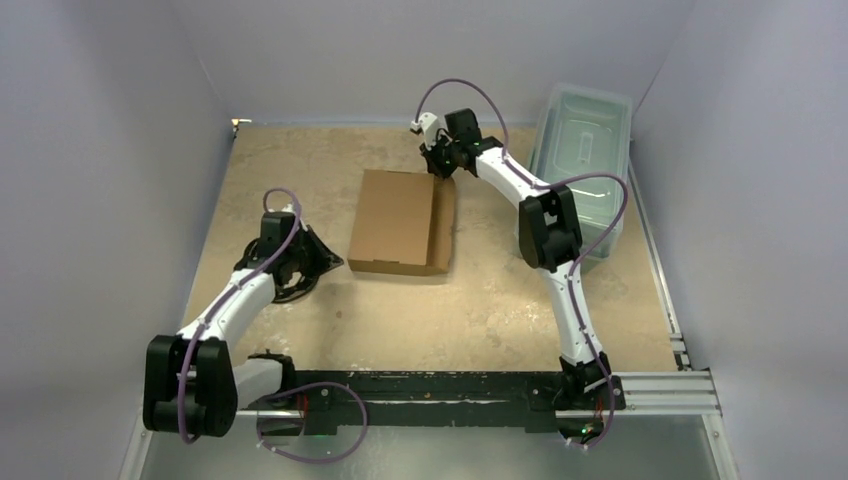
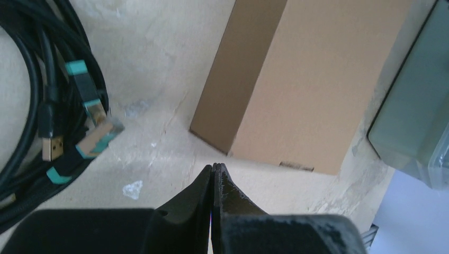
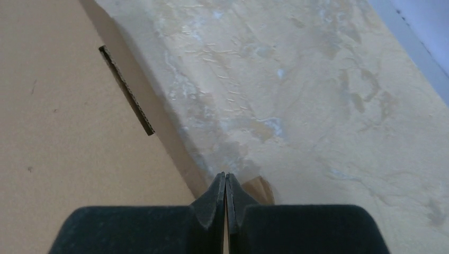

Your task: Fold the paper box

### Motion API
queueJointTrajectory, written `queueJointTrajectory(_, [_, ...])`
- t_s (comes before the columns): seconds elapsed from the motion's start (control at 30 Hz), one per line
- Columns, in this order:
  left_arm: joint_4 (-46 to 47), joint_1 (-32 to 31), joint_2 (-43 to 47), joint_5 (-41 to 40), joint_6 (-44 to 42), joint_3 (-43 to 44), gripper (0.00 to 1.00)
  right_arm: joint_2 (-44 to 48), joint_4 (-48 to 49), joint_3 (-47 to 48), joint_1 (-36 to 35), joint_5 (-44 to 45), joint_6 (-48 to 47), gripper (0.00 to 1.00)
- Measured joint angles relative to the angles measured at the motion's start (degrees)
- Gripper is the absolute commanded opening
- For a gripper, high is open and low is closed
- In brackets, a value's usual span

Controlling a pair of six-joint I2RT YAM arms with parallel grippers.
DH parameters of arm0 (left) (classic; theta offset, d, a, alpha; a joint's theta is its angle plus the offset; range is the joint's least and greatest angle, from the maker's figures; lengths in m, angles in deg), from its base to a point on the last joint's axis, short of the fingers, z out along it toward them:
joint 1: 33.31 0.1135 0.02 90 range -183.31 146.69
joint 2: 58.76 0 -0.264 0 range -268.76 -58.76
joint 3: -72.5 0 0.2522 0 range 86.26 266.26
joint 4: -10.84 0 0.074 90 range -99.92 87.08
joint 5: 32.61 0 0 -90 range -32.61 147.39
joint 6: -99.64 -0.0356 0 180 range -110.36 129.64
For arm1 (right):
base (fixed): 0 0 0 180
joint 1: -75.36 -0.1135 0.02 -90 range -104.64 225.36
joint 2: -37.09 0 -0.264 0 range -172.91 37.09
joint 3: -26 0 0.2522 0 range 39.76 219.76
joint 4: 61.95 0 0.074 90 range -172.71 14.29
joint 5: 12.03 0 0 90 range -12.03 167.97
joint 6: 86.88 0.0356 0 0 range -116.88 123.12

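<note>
The paper box [image 1: 400, 222] is a closed, shallow brown cardboard box lying flat in the middle of the table. My left gripper [image 1: 330, 262] is shut with nothing in it, low over the table and a little off the box's near-left corner [image 2: 212, 140]; in the left wrist view its fingertips [image 2: 214, 167] meet. My right gripper [image 1: 441, 171] hangs over the box's far-right corner, shut too. In the right wrist view its tips [image 3: 225, 175] press together at the box's edge [image 3: 63, 132], with a small cardboard tab [image 3: 263, 190] showing just behind them.
A clear plastic lidded bin [image 1: 585, 135] stands at the back right, also seen in the left wrist view [image 2: 418, 121]. Black cables with teal plugs [image 2: 58, 111] lie coiled on the table at the left of that view. The sandy tabletop [image 1: 480, 310] is enclosed by pale walls.
</note>
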Motion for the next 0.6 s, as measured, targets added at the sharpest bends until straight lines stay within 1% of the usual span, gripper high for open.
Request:
queueJointTrajectory(0.1, [0.0, 0.0, -3.5, -1.7, -0.5, 3.2, 0.0, 0.5, -0.4, -1.4, 0.0, -2.8, -1.1, 0.03])
queueJointTrajectory(0.2, [-0.1, 0.0, -6.9, -2.5, -0.7, 4.7, 0.0, 2.6, -0.5, -5.7, 0.0, -4.5, -2.0, 0.03])
queueJointTrajectory(0.33, [-4.1, -0.1, -8.4, -5.8, -0.7, 5.0, 0.0, 5.7, -0.6, -11.1, 0.0, -6.2, -2.5, 0.03])
queueJointTrajectory(0.43, [-7.5, -0.1, -6.9, -9.6, -0.3, 5.2, 0.0, 8.6, -0.3, -15.3, 0.0, -6.6, -2.7, 0.02])
queueJointTrajectory(0.6, [-11.1, -0.1, 1.0, -13.8, 0.8, 4.9, 0.0, 13.6, 1.2, -22.0, 0.0, -6.9, -2.2, 0.02])
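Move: From the right gripper, the middle of the paper box lies about 15 cm back and 8 cm to its left, roughly 4 cm lower; the closed tips are at its far right corner. The clear bin stands some 26 cm to the right, about level. From the left gripper, by the near left corner, the box's middle is about 14 cm ahead and 12 cm right, a little below; the cable coil lies some 12 cm left. Draw the right gripper back about 8 cm towards the base, closed tips at the far right corner of the paper box, pushing that end back; dip slightly and tilt the fingers a little steeper. Meanwhile take the closed left gripper about 2 cm forward, then back and about 4 cm left towards the cable coil, dipping and rising again while its wrist rolls some 10 degrees. ##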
